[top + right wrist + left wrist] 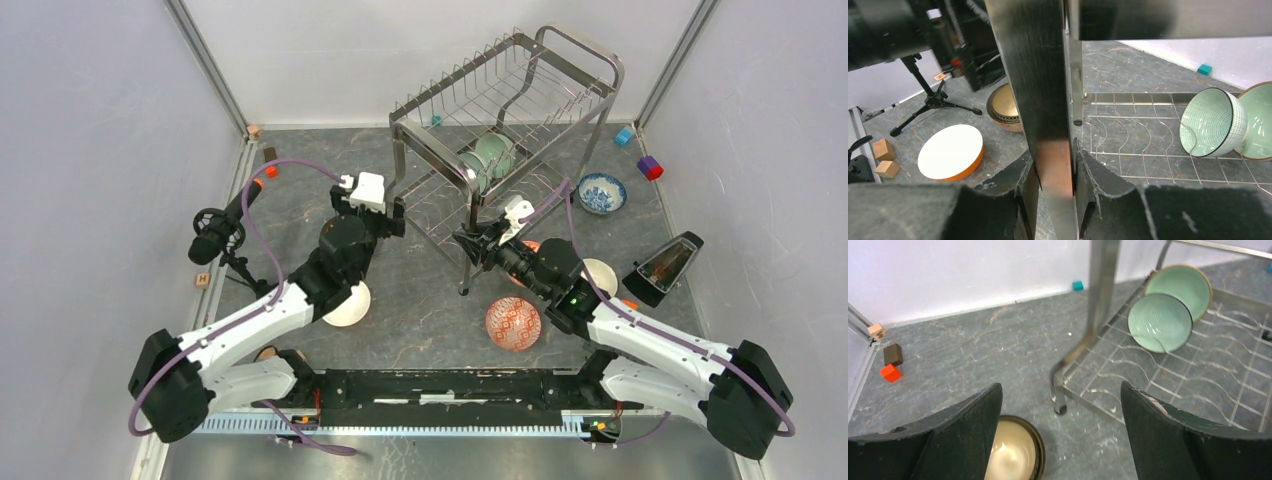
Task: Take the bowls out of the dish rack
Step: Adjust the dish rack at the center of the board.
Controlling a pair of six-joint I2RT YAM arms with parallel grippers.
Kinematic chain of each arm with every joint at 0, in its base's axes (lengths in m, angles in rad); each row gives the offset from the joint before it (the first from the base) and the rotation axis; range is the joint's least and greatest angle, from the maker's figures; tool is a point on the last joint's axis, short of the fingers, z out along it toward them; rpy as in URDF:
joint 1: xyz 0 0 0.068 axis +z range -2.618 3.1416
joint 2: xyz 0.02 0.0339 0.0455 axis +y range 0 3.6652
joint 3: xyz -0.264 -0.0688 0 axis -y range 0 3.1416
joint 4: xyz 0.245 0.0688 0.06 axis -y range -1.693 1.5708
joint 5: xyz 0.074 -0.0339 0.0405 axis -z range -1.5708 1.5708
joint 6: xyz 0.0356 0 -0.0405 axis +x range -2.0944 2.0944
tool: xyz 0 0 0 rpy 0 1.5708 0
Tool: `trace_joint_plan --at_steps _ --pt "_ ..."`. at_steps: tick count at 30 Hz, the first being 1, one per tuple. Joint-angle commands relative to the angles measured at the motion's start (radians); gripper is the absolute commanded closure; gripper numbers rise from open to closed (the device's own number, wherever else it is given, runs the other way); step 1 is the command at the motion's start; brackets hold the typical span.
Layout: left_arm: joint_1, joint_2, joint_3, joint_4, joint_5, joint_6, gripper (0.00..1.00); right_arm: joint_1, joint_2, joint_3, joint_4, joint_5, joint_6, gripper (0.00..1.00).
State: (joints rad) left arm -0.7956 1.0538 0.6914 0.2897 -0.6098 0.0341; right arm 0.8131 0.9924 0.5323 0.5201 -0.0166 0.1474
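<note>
The steel dish rack stands at the back middle, with two pale green bowls on edge in its lower tier. My right gripper is shut on the rack's near corner post, fingers pressed to both sides. My left gripper hangs open by the rack's left leg, nothing between its fingers. Just under it sits a dark brown bowl with cream inside. On the table lie an orange-sided bowl, a red patterned bowl and a blue-and-white bowl.
A microphone on a small tripod stands left of the left arm. Toy blocks lie about: orange, blue, purple and red. A black wedge-shaped box sits at the right, and a pale bowl shows behind the right arm.
</note>
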Motion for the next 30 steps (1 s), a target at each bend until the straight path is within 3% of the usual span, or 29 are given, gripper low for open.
trace_joint_plan --at_steps 1,16,19,24,30 --pt "0.094 0.077 0.058 0.253 0.126 0.003 0.07 -0.001 -0.024 -0.009 -0.002 -0.03 0.043 1.0" --pt "0.232 0.361 0.125 0.531 0.495 -0.017 0.14 -0.035 -0.014 -0.008 0.005 -0.086 0.037 1.0" --pt "0.246 0.406 0.147 0.548 0.501 -0.013 0.25 -0.042 -0.008 -0.009 0.011 -0.109 0.044 1.0" --pt "0.254 0.427 0.13 0.602 0.484 0.011 0.57 -0.054 0.008 -0.004 0.015 -0.129 0.043 1.0" --pt "0.268 0.409 0.097 0.626 0.476 0.043 0.78 -0.063 0.045 0.002 0.032 -0.141 0.043 1.0"
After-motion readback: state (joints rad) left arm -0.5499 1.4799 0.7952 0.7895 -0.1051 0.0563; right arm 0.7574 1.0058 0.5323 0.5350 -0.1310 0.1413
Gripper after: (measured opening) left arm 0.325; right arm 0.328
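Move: Ahead of the left hand, about 10 cm out, 5 cm to its right and at its own height, stands the rack's left-hand leg; from the right hand, already shut on the rack's near leg, that leg is roughly 20 cm ahead and 20 cm left. The nested bowls sit some 6 cm ahead and 6 cm left of the left hand, 23 cm below. The nearer green bowl is about 18 cm ahead, 24 cm right and 13 cm lower. Reaching forward about 10 cm with open fingers, the left hand goes to the rack's free left-hand leg, veering some 5 cm to its right over the second half while turning about 15 degrees clockwise and tipping up slightly. There its fingers close and pinch the upright bar between their pads. The right hand stays put, keeping its grip on the near leg. ##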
